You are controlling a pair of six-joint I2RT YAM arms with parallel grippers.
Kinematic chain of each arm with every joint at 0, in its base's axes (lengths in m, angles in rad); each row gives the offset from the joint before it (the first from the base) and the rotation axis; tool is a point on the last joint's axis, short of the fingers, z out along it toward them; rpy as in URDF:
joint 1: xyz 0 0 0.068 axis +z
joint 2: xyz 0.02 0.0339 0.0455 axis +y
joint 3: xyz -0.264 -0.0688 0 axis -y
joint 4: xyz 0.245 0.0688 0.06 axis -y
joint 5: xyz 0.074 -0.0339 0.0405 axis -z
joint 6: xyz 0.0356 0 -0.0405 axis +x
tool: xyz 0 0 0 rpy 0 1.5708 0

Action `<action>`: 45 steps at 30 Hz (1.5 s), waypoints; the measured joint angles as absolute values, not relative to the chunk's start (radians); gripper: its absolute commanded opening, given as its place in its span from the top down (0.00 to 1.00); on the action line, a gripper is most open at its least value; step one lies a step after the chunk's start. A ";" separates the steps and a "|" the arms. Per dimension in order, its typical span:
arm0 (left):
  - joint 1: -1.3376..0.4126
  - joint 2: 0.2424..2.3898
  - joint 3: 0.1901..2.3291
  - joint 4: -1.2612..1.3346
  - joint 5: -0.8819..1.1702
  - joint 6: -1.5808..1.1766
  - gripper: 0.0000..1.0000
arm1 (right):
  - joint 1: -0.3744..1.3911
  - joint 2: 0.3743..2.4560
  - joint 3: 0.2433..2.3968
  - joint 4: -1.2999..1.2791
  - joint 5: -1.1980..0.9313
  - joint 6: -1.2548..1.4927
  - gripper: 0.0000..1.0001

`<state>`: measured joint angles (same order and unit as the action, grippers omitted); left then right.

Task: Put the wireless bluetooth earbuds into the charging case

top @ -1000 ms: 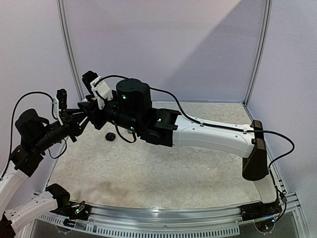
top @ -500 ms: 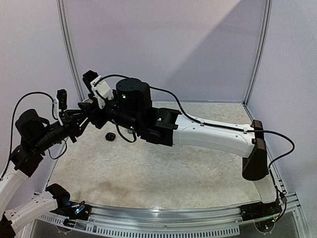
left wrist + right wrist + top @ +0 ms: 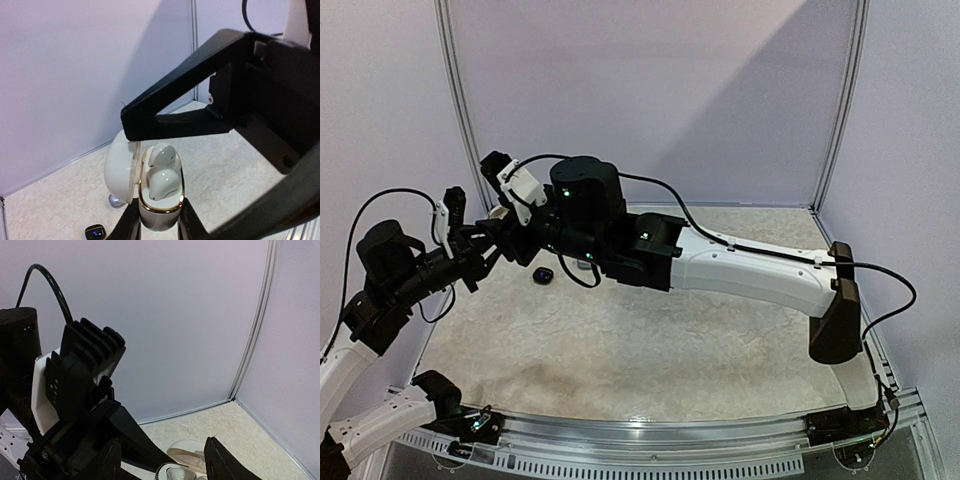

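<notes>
In the left wrist view a white charging case (image 3: pixel 159 210) with a gold rim stands upright, and my left gripper (image 3: pixel 159 227) is shut on its lower body. Its lid (image 3: pixel 120 167) is swung open to the left. Two white earbuds (image 3: pixel 161 170) sit side by side in its wells. My right gripper (image 3: pixel 165 460) hovers just above the case with its fingers wide apart and nothing between them; one black finger (image 3: pixel 175 112) crosses over the lid. In the top view both grippers meet above the table's far left, the left (image 3: pixel 485 248) and the right (image 3: pixel 510 228).
A small black case (image 3: pixel 542 275) with a blue light lies on the pale mat, also seen as a black case (image 3: pixel 95 231) below the held one. A small silvery-grey object (image 3: pixel 116 201) sits on the mat behind the lid. The purple back wall (image 3: pixel 75 75) stands close.
My right gripper's fingers have spread wider apart. My right wrist has shifted slightly to the left and my left wrist slightly to the right, still together above the far left of the table.
</notes>
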<state>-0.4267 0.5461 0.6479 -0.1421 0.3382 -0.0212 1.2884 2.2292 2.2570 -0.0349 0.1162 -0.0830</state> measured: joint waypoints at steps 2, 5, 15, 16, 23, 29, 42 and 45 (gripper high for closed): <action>-0.426 0.548 0.646 -0.162 0.332 0.054 1.00 | 1.288 2.222 2.255 -0.064 0.091 -0.092 0.40; -0.425 0.548 0.644 -0.191 0.327 0.167 1.00 | 1.288 2.188 2.242 -0.098 0.048 -0.096 0.40; -0.424 0.538 0.638 -0.271 0.482 0.410 1.00 | 1.268 2.089 2.243 -0.133 0.097 -0.038 0.40; -0.424 0.535 0.638 -0.282 0.497 0.430 1.00 | 1.267 2.090 2.245 -0.146 0.118 -0.026 0.40; -0.424 0.525 0.638 -0.339 0.548 0.561 1.00 | 1.258 2.131 2.256 -0.268 0.198 0.046 0.40; -0.424 0.533 0.638 -0.363 0.532 0.569 1.00 | 1.267 2.167 2.240 -0.361 0.220 0.067 0.40; -0.424 0.566 0.638 -0.364 0.489 0.487 1.00 | 1.267 2.065 2.072 -0.421 0.316 0.112 0.38; -0.424 0.593 0.638 -0.351 0.469 0.395 1.00 | 1.250 2.041 2.064 -0.467 0.348 0.166 0.34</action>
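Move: The left hand holds the open white charging case, both earbuds inside; its raised lid is some 2 cm ahead, 1 cm left and 3 cm above that hand. From the right hand the lid is about 1 cm ahead, 3 cm left and 2 cm below, between its parted fingers. On the table about 36 cm below the right hand, a black case lies roughly 15 cm ahead, straight out, and a blue case 19 cm ahead, 9 cm right. Right finger sweeps back about 2 cm against the lid, rises, then withdraws right and down; left lowers the case. ##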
